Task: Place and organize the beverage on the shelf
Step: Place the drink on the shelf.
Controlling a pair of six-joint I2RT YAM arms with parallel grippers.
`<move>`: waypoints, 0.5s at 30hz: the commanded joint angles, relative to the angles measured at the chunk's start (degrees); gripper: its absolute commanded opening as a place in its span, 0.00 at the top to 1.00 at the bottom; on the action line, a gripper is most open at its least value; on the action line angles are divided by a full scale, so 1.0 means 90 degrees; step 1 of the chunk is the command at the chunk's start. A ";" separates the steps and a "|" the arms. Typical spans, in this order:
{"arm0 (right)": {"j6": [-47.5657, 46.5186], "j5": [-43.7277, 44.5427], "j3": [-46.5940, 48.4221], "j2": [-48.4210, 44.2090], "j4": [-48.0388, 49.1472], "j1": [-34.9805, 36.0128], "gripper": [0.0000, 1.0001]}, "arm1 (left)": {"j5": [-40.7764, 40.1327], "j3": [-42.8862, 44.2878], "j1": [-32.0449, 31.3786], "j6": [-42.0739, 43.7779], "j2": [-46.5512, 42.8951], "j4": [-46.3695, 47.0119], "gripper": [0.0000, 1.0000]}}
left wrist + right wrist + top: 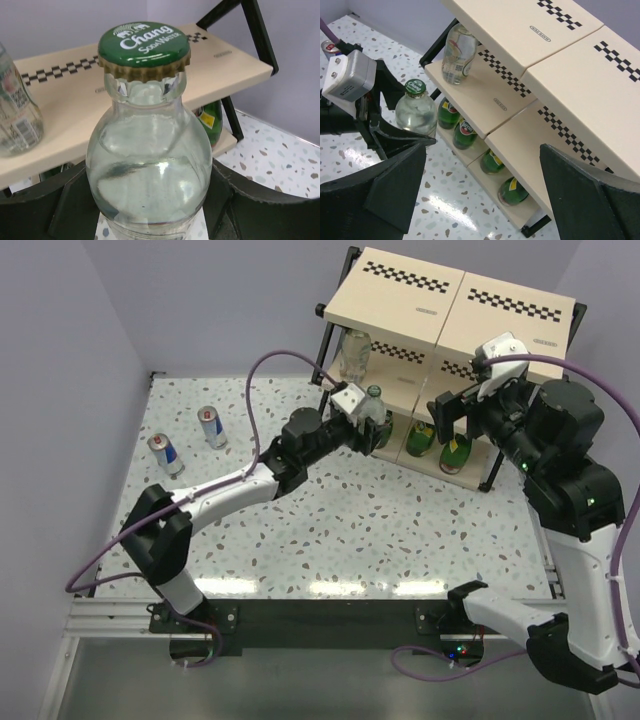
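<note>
My left gripper is shut on an upright clear bottle with a green cap, held just in front of the shelf; its black fingers press the bottle's sides. A second clear bottle stands on the middle board's left end. Several green bottles stand in a row on the bottom board. Two blue-and-silver cans stand on the table at the left. My right gripper hangs open and empty in front of the shelf's right half.
The shelf's black frame legs stand on the speckled table. The top boards carry nothing. Purple cables arc over both arms. Pale walls close the table at the left and back.
</note>
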 commanded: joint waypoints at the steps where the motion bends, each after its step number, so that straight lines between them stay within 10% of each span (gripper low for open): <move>1: 0.0147 0.0423 0.0187 0.0030 -0.0057 -0.0004 0.01 | 0.0082 0.1024 0.0052 0.0206 0.0124 0.0717 1.00; 15: 0.0157 0.0716 0.0011 -0.0146 -0.0067 -0.0013 0.01 | 0.0150 0.3046 0.0267 0.0118 0.1365 0.0199 1.00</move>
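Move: My left hand holds the Chang soda bottle. The free spot on the middle shelf lies about 12 cm ahead and 5 cm to its right, nearly level. The clear bottle already standing there is some 15 cm ahead and 4 cm left; a green bottle on the bottom shelf is about 9 cm ahead, 4 cm right and 18 cm lower. From my right hand, the free spot is roughly 21 cm ahead, 8 cm left and 18 cm below. Keeping the soda bottle upright between my left fingers, I carry it forward about 6 cm and to the right nearly 4 cm, towards the open stretch of middle shelf beside the clear bottle. I lift some 2 cm on the way, then ease down about 1 cm while still advancing; the wrist hardly turns and my grip stays as it is. ##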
